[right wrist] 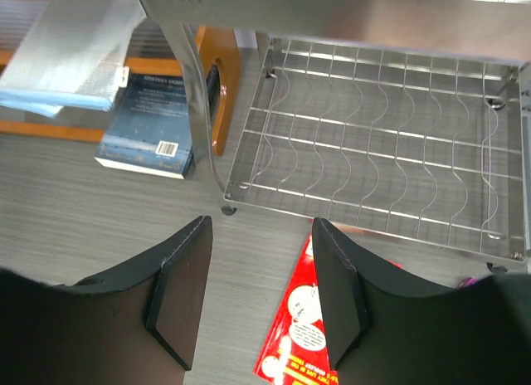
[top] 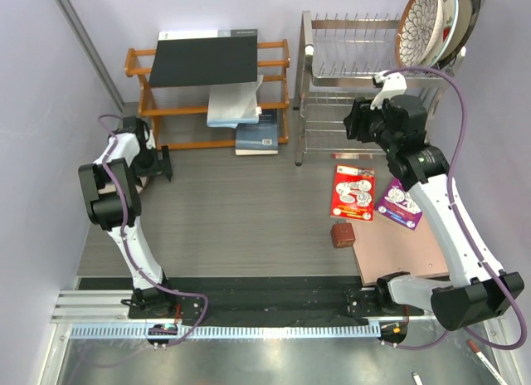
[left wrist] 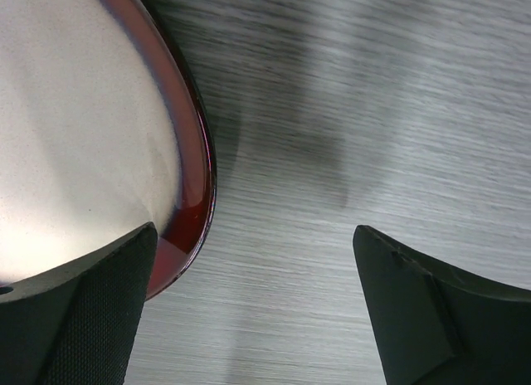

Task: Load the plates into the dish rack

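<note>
Three plates stand on edge at the right end of the dish rack [top: 348,78]: a brown one with white petals [top: 419,24], a white one [top: 449,18] and a dark one [top: 470,7] behind it. A maroon-rimmed cream plate [left wrist: 75,128] lies on the table in the left wrist view. My left gripper [left wrist: 253,260] hangs open over the plate's edge, the left finger [left wrist: 83,310] above the rim and the right finger over bare table. In the top view that arm hides the plate. My right gripper [right wrist: 261,285] is open and empty, in front of the rack's lower tier [right wrist: 373,161].
An orange wooden shelf [top: 207,95] at the back holds a black board [top: 203,57], with books [top: 257,136] below. A red card [top: 353,192], a purple card [top: 400,204], a small brown cube [top: 342,235] and a brown mat [top: 402,248] lie before the rack.
</note>
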{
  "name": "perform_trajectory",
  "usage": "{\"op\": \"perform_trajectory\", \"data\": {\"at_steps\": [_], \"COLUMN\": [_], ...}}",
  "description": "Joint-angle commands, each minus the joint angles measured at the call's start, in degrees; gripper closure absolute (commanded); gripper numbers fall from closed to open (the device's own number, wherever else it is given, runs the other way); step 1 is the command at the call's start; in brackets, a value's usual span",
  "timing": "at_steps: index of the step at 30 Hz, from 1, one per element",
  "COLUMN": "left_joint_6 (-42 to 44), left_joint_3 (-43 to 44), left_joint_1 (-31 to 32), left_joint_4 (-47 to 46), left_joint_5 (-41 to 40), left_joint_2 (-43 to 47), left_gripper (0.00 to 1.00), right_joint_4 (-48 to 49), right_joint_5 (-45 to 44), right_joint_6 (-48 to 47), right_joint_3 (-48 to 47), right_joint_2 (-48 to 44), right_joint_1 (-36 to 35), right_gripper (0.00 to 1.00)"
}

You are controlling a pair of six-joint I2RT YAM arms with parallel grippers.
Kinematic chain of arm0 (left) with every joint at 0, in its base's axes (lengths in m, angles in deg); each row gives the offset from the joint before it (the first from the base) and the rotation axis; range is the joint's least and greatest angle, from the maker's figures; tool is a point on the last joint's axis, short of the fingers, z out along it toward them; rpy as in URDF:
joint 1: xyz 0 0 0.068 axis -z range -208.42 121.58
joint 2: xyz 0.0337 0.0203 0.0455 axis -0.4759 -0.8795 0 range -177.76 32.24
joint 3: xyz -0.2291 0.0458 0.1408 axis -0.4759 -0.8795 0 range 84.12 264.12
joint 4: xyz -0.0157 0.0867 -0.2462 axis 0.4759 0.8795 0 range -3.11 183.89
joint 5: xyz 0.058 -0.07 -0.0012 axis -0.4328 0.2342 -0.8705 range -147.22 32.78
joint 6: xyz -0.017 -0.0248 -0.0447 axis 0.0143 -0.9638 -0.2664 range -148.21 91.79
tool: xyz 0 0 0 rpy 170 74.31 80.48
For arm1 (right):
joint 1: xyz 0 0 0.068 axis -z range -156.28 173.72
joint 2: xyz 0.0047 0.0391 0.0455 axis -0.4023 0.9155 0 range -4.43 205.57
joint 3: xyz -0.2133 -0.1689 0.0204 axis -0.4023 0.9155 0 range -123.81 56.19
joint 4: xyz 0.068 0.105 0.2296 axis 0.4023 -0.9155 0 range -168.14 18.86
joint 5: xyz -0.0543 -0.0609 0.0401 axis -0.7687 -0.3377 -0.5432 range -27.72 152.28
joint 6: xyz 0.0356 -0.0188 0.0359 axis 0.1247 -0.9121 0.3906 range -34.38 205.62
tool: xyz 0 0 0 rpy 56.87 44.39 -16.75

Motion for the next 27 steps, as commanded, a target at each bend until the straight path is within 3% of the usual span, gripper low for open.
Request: {"op": "perform_trajectory", "data": {"at_steps": [1,12,24,27], "left_joint_6": [-2.7,-5.7,-6.9,-5.1], "left_joint_3": [-6.3,-17.5,-21.5,-21.1], "left_joint_1": [4.8,21.3,50.8,57.4], "left_joint_4": [4.6,0.6,-3.9,-3.9], "left_joint_5": [13.7,19.2,20.9,16.4], "left_joint_2": [-1.3,4.4,5.6,7.4], "left_gripper": [0.01,0.00,0.01,0.01], "right_joint_4": [1.8,-0.2,-1.9,-2.3], "right_joint_5": [0.1,0.0,-4.1,-4.4], "right_joint_6": [0.2,-0.8,-3.3,-3.4], "right_joint_3": [1.2,3.5,8.0,9.1], "right_joint_2": [-2.2,-3.1,-5.9,-6.7], "right_joint_1": [-0.2,-0.2,-0.2,-0.2], "right_gripper": [0.43,0.43,0.42,0.42]}}
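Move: The cream plate with the dark red rim has its middle some 10 cm to the left of the left hand and 4 cm back, about level with the fingertips. From that hand, the wooden shelf stands some 13 cm ahead and 16 cm right, rising about 10 cm above it; the blue book lies about 9 cm ahead and 31 cm right, at fingertip height. From the right hand, the plate is roughly 64 cm left, hardly any farther back, about 32 cm below. With its plate-side finger still set inside the raised rim, the left hand drags the plate over the table to the right, about 30 cm and picking up speed, curving back some 13 cm towards the open middle. It stays level, turns roughly 45 degrees clockwise and keeps its fingers wide open. The empty right hand sinks about 5 cm in front of the dish rack, easing back a little. ##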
